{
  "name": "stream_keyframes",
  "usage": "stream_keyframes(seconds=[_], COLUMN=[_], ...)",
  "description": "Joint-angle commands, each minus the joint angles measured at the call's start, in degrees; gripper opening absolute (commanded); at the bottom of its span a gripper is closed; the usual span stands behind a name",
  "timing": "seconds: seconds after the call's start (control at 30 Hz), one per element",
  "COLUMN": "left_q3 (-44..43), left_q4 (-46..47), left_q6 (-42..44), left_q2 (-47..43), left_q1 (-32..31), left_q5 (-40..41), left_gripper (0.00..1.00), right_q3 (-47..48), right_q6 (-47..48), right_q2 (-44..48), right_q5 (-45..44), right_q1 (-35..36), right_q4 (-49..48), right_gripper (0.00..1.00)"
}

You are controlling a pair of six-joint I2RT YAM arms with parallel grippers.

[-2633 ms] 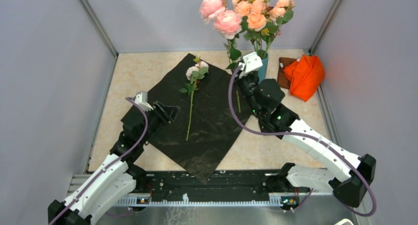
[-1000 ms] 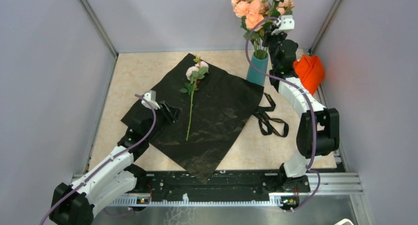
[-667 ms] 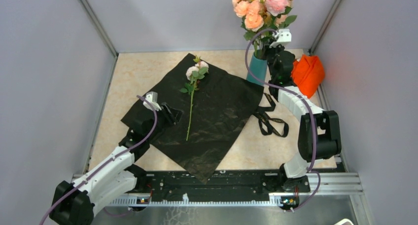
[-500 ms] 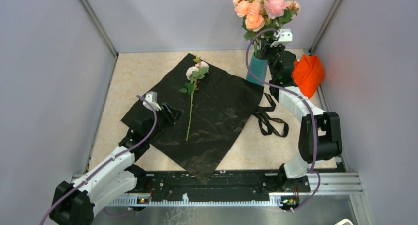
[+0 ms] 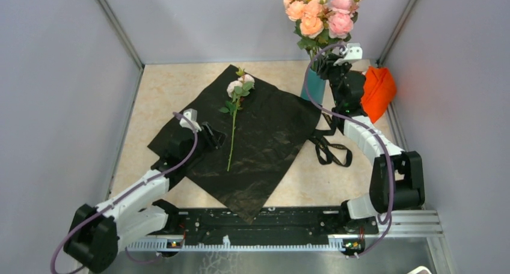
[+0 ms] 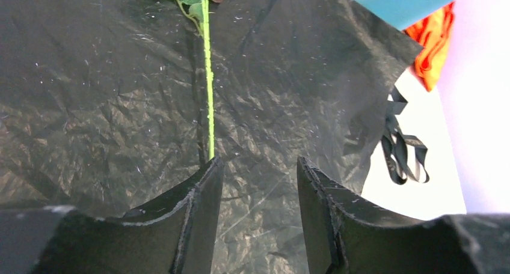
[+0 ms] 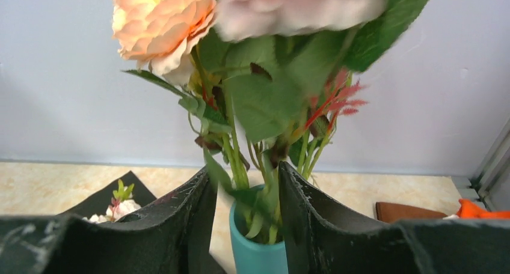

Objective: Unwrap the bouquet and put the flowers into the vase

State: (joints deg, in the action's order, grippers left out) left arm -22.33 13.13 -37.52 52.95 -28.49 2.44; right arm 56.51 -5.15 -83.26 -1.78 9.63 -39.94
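The teal vase [image 5: 313,86] stands at the back right with a bunch of peach, pink and yellow flowers [image 5: 319,12] in it. My right gripper [image 5: 325,65] is open at the vase's mouth [image 7: 255,253], and the green stems [image 7: 240,160] rise loose between its fingers. One pale pink flower [image 5: 239,86] lies on the spread black wrapping sheet [image 5: 264,148], its thin stem [image 6: 208,106] running toward me. My left gripper [image 6: 258,166] hovers open over the sheet with nothing between its fingers. The stem's end lies just beyond the left fingertip [image 6: 207,172].
A black ribbon [image 5: 331,148] lies loose on the table right of the sheet. An orange cloth [image 5: 376,91] sits on a brown pad [image 7: 409,211] in the back right corner, beside the vase. Grey walls close in three sides.
My right gripper has opened and let go of the pink flowers, which now stand in the vase. It has drawn back slightly. My left gripper has crept a little toward the lying stem.
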Motion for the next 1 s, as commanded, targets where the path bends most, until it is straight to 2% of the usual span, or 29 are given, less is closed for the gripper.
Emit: stream_keyframes(seconds=[0.0, 0.13, 0.2, 0.23, 0.27, 0.33, 0.4, 0.5, 0.67, 0.83, 0.97], left_q3=[-7.44, -18.43, -25.17, -29.56, -34.48, -43.59, -50.14, -55.62, -67.37, -72.23, -73.56], left_q4=[1.08, -4.45, -8.37, -11.29, -17.61, -24.66, -27.56, -30.13, -41.85, -47.12, -47.14], left_q6=[2.72, 6.54, 8.68, 9.92, 10.6, 11.84, 12.96, 13.99, 16.39, 18.43, 18.7], left_q2=[7.69, 18.48, 24.23, 27.74, 31.24, 37.4, 41.89, 46.58, 56.45, 62.76, 65.64], left_q1=[0.25, 0.2, 0.2, 0.3, 0.32, 0.32, 0.44, 0.99, 2.17, 2.15, 2.24], left_q5=[3.65, 6.32, 7.19, 7.36, 7.88, 8.57, 8.29, 7.59, 7.12, 8.97, 9.35], left_gripper=[0.58, 0.78, 0.91, 0.97, 0.99, 0.99, 0.99, 0.99, 0.99, 0.99, 0.91], right_q3=[-3.67, -8.08, -10.73, -12.0, -13.6, -15.27, -16.34, -17.56, -18.8, -19.13, -20.08], right_q6=[-1.9, -2.57, -2.9, -3.0, -3.02, -2.84, -2.77, -2.76, -1.78, -0.87, -1.18], right_q2=[6.58, 12.2, 15.47, 17.16, 18.96, 21.96, 24.45, 27.74, 32.26, 37.09, 41.1], right_q5=[-0.22, -0.99, -1.73, -2.04, -2.11, -2.09, -1.86, -1.52, -1.66, -2.57, -2.4], right_q1=[0.62, 1.8, 2.48, 2.82, 3.42, 4.28, 4.71, 5.12, 5.35, 5.31, 5.27], right_q4=[-4.87, -5.45, -5.58, -5.63, -5.51, -4.95, -3.74, -1.96, 1.46, 4.97, 7.02], right_gripper=[0.42, 0.42, 0.42, 0.42, 0.42, 0.42, 0.42, 0.42, 0.42, 0.42, 0.42])
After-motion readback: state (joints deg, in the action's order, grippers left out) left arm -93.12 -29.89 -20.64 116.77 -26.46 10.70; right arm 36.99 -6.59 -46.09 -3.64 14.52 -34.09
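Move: The last flower's stem, just below its leaves, lies about 16 cm ahead of the left hand, 4 cm to its right and 13 cm below; the black wrapper's middle is some 4 cm ahead and 5 cm right, 14 cm below. The vase stands roughly 24 cm ahead and 33 cm right of the left hand. From the empty right hand the vase is about 4 cm ahead and 3 cm left, the stem 4 cm back and 30 cm left. Left hand opens, reaches some 18 cm forward, then sinks towards the stem; right hand backs off the vase. ##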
